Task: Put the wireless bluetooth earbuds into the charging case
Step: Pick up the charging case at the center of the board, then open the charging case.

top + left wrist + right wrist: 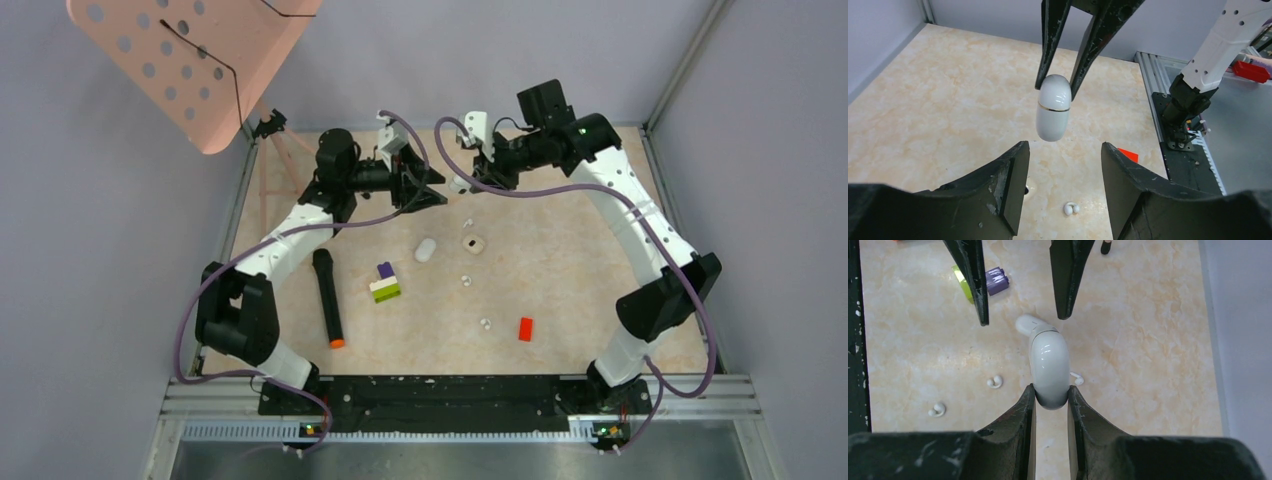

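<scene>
My right gripper (1050, 390) is shut on one end of a white pebble-shaped charging case (1049, 367), closed, and holds it in the air over the back of the table. My left gripper (1064, 148) faces it, open, its fingers apart just short of the case's (1053, 107) free end and touching nothing. In the top view the case (460, 184) hangs between the left gripper (428, 188) and the right gripper (476, 172). Tiny white earbuds (994, 382) (937, 410) (1077, 378) lie loose on the table below. One earbud (1071, 208) shows between my left fingers.
A second white case (426, 250) lies mid-table beside a small round piece with a dark hole (473, 243). A black microphone with an orange tip (328, 298), a purple-green brick stack (385, 283) and a red brick (525, 328) lie nearer. A pink perforated board (190, 60) overhangs back left.
</scene>
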Available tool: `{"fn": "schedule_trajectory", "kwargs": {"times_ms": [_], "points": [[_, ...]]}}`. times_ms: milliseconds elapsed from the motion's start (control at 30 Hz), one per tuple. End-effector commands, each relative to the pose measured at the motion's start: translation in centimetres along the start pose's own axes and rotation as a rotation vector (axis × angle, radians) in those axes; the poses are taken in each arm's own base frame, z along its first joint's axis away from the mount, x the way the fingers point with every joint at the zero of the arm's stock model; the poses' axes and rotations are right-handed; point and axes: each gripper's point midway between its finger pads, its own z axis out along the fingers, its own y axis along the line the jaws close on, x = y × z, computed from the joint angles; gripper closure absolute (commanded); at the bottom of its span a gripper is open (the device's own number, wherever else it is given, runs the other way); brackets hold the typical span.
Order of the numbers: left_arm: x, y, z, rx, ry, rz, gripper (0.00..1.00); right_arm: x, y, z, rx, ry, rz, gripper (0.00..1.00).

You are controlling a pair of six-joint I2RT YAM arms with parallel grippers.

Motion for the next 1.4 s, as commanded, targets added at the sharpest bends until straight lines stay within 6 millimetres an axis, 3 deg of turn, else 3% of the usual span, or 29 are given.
{"fn": "schedule_trajectory", "kwargs": {"times_ms": [0,267,633,1133,1200,1367], "points": [[-2.1,-0.3,0.4,-0.027,-0.028,0.118,0.40,-1.5,0.5,-0.5,-0.012,0.010,-0.088,1.00],[-1.4,-0.2,1.5,-0.025,-0.030,0.122,0.42,-2.5,0.5,-0.5,-0.010,-0.006,-0.080,1.00],[-1.0,-1.2,2.3,0.044,-0.041,0.101,0.57,-2.5,0.6,0.0,-0.015,0.000,-0.066,1.00],[0.1,-0.8,2.8,0.075,-0.026,0.084,0.61,-3.1,0.2,0.0,-0.004,-0.010,-0.045,1.00],[0.2,-0.8,2.9,0.080,-0.025,0.084,0.66,-3.2,0.1,0.0,-0.002,-0.011,-0.044,1.00],[0.3,-0.7,3.0,0.090,-0.032,0.079,0.91,-3.2,0.1,0.0,-0.002,-0.014,-0.028,1.00]]}}
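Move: The white charging case, held in the right fingers, lies some 4 cm to the left hand's right, about 1 cm ahead and 1 cm lower. On the table, roughly 28 cm below the left hand, are the beige box 5 cm ahead and 7 cm right, the white oval 4 cm ahead and 4 cm left, and an earbud 3 cm back and 6 cm right. From the right hand, the case's middle is level forward, about 1 cm left and 1 cm below. The left fingers come to pinch the free end of the white charging case from both sides: the open hand slides about 2.5 cm to the right towards it, sinking slightly late on, its gripper narrowing in two stages until it grips. The right fingers keep their hold on the other end, that hand easing only some 1 cm back. ##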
